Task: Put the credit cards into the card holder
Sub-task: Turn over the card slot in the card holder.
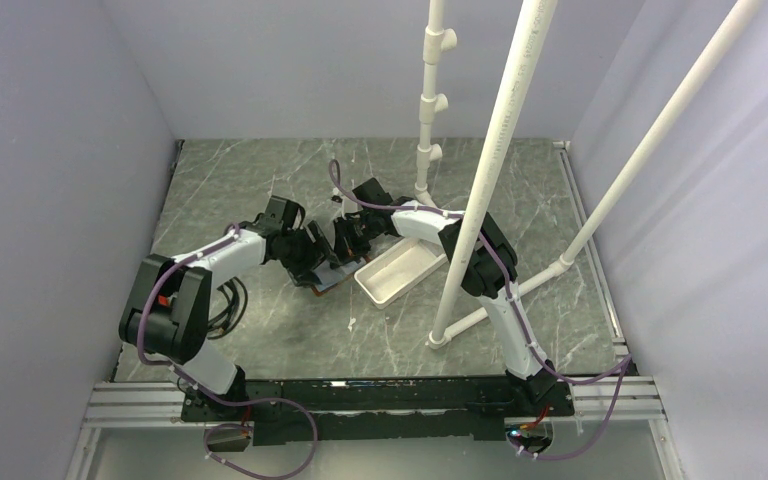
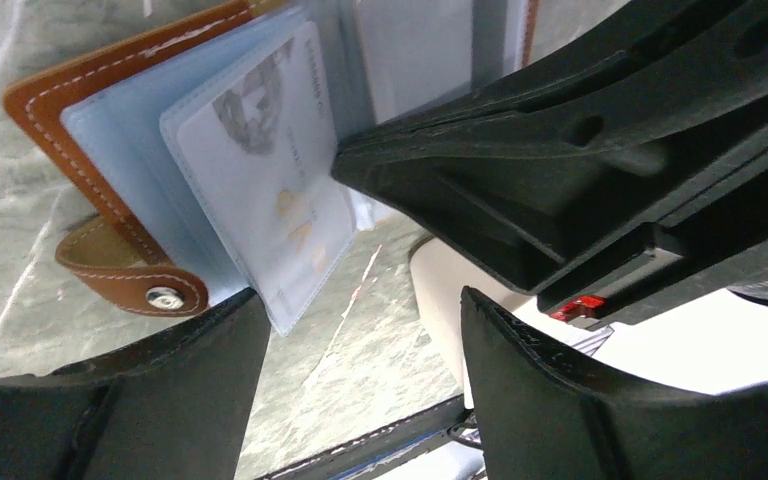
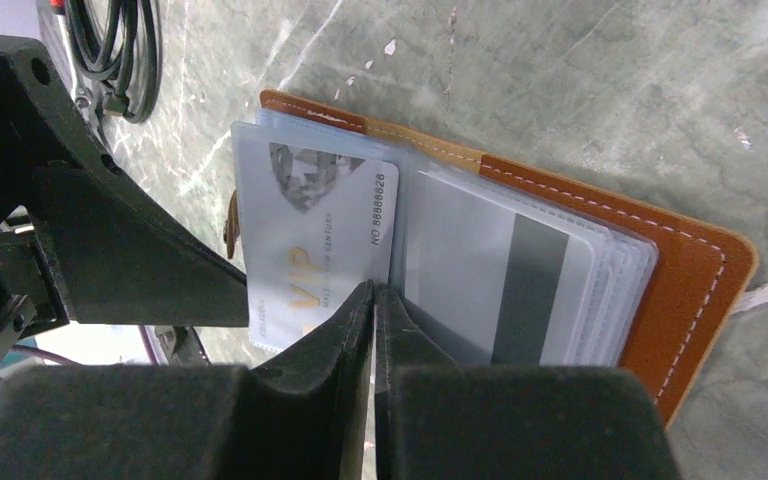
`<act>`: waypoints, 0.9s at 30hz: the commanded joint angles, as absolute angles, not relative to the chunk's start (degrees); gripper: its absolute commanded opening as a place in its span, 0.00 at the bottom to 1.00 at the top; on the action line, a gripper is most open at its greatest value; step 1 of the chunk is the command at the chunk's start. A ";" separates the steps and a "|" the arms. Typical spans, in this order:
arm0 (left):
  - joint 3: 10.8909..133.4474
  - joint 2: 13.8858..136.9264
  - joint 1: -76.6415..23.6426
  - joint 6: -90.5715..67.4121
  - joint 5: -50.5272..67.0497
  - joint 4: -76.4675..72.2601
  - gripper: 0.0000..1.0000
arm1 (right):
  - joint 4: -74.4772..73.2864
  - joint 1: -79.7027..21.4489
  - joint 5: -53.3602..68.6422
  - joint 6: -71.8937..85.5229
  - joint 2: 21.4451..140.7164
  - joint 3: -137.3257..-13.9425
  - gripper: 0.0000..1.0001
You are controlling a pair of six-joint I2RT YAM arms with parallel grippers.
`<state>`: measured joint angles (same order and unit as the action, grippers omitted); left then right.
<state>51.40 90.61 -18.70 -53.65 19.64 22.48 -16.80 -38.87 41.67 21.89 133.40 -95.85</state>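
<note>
The card holder point(image 3: 695, 290), brown leather with light stitching, lies open on the marble table, its clear sleeves fanned out. A pale VIP credit card point(image 3: 310, 230) sits in a left sleeve, and a grey card with a dark stripe point(image 3: 510, 270) in a right sleeve. My right gripper point(image 3: 373, 292) is shut, its tips pressed against the fold between the sleeves. My left gripper point(image 2: 360, 380) is open just beside the holder's point(image 2: 50, 100) snap tab, at the holder's edge with the clear sleeves reaching in between its fingers. From above, both grippers point(image 1: 312, 262) point(image 1: 345, 240) cover most of the holder point(image 1: 325, 285).
A long white tray point(image 1: 397, 270) lies just right of the holder, close to the left gripper's right finger. White pipes point(image 1: 485, 180) rise from the table over the right arm. A black cable coil point(image 1: 225, 300) lies by the left arm.
</note>
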 commanded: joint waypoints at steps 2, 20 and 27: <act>54.38 89.94 -19.54 -52.46 20.76 17.92 0.73 | -19.73 -39.25 37.27 21.42 133.86 -97.13 0.10; 64.11 98.98 -21.86 -48.61 21.38 16.99 0.75 | -30.45 -25.47 31.29 18.43 111.82 -91.44 0.23; 69.39 106.32 -21.88 -46.69 25.25 16.96 0.78 | -33.75 -23.16 15.63 11.60 102.09 -81.14 0.37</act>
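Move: The card slot to be turned lies about 2 cm ahead, 1 cm left and 3 cm below the left hand, its free edge at one open finger. The card holder's right half is roughly 5 cm ahead and 7 cm right of that hand, and the white box some 19 cm right, level. From the right hand's shut fingers, down by the spine, the card slot lies about 4 cm left and 1 cm back; the white box is 14 cm right, 3 cm back. The left hand sweeps the slot about 7 cm forward-right; the right lifts off, 20 cm right and up. ##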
